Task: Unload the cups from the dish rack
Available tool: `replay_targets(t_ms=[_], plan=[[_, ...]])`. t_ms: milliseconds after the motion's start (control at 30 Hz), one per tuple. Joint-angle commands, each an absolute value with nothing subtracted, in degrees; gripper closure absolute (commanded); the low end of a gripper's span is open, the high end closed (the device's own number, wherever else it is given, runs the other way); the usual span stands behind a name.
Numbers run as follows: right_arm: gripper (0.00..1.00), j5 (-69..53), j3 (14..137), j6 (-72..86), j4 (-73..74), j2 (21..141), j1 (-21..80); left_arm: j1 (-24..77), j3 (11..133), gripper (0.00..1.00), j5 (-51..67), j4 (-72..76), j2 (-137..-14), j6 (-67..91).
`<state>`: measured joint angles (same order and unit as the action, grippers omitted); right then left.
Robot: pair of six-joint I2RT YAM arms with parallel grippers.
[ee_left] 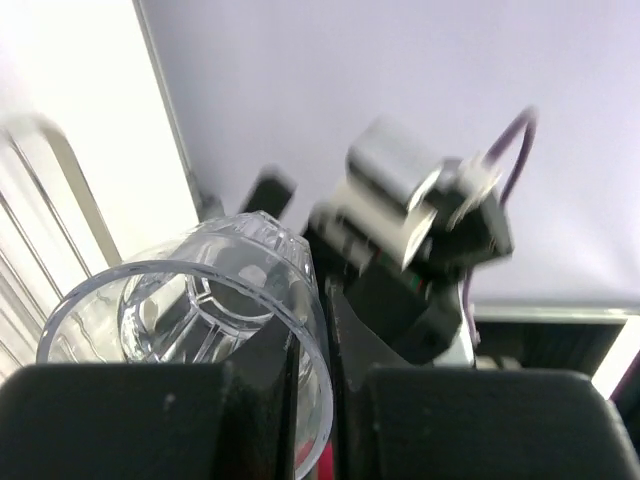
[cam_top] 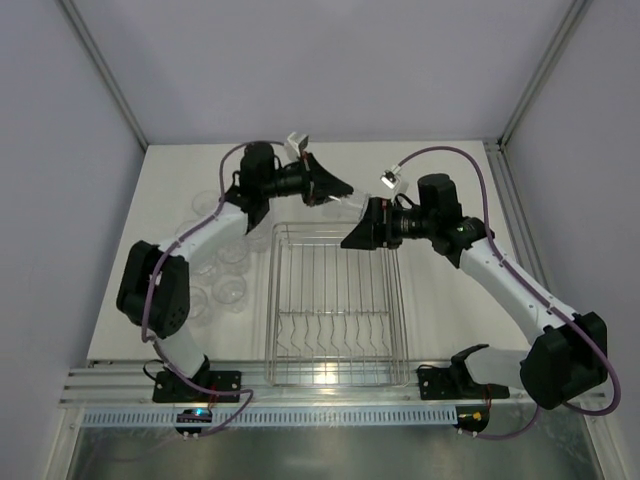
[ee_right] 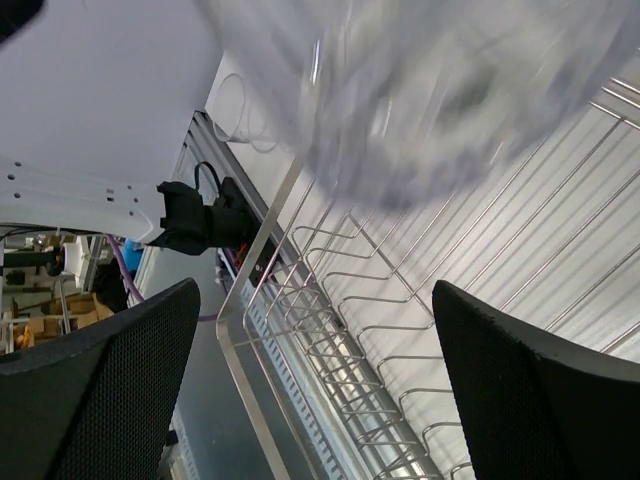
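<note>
A clear cup [ee_left: 200, 290] lies tilted with its mouth toward the left wrist camera. My left gripper [ee_left: 320, 400] is shut on its rim wall. From above, this cup [cam_top: 351, 205] hangs over the far end of the dish rack [cam_top: 335, 300], held by the left gripper [cam_top: 342, 190]. My right gripper [cam_top: 352, 238] stands just beside it, fingers wide apart. In the right wrist view the same cup [ee_right: 420, 100] is a blur above the open right gripper [ee_right: 320, 380], apart from both pads, with the wire rack [ee_right: 400, 330] below. No cups show inside the rack.
Several clear cups [cam_top: 230, 288] stand on the white table left of the rack, one of them visible past the rack rim [ee_right: 235, 110]. The right arm's wrist [ee_left: 420, 290] is close in front of the left gripper. Wall posts and a grey rail border the table.
</note>
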<state>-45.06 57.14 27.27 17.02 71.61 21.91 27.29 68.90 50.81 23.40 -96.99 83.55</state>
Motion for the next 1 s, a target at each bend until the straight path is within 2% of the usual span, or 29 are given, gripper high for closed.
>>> replay_targets(t_ms=[0,67,100,133,200,233,333,633,967], plan=[[0.00,-43.77,60.12,24.79,20.91,68.91,22.67,23.47,86.41,1.00,41.16,-1.66,-100.53,66.65],[0.00,-42.11,59.94,24.00,21.79,68.47,22.68,22.77,94.44,1.00,36.68,-11.55,-105.61,57.16],[0.00,-41.58,59.85,23.65,22.75,68.12,22.59,22.76,98.66,1.00,33.87,-23.35,-107.99,54.17],[0.00,-41.05,59.94,23.21,23.20,67.94,22.59,22.68,107.84,1.00,27.75,-28.43,-110.28,48.40],[0.00,-39.56,59.94,22.77,24.16,67.42,22.68,22.68,115.80,1.00,22.09,-41.24,-117.49,44.75],[0.01,-39.03,60.12,22.68,24.60,67.24,22.68,22.59,122.97,1.00,17.01,-44.79,-119.60,43.52],[0.00,-37.44,60.29,21.89,25.84,66.80,22.68,22.59,132.85,1.00,8.56,-53.32,-127.34,39.91],[0.00,-35.68,60.12,19.78,28.65,66.97,22.59,22.68,136.14,1.00,-1.21,-54.58,-134.91,33.40],[0.00,-35.95,59.94,19.07,28.92,68.38,22.68,24.52,130.61,1.00,-4.04,-56.34,-134.91,27.87]])
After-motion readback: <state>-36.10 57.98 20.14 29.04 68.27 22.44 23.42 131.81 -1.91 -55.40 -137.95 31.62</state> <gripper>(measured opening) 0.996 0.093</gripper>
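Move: The left hand already holds the last cup by its rim, lying sideways; its place, the bare table beyond the dish rack, is about 18 cm ahead, 12 cm left and 30 cm below. The nearest standing cup is some 8 cm ahead, 20 cm left and 25 cm below the hand; the dish rack's middle lies roughly 10 cm back, neither left nor right, 25 cm below. From the open right hand the place is about 25 cm ahead, 15 cm left and 24 cm down. Sweeping forward fast for nearly 20 cm, then dropping some 21 cm while veering left about 12 cm, the left hand carries the cup out past the rack's far edge. Its wrist rolls about 75 degrees so the fingers swing from pointing right to pointing down, still pinching the rim. The open right hand eases a little right and down, dipping its fingertips. ##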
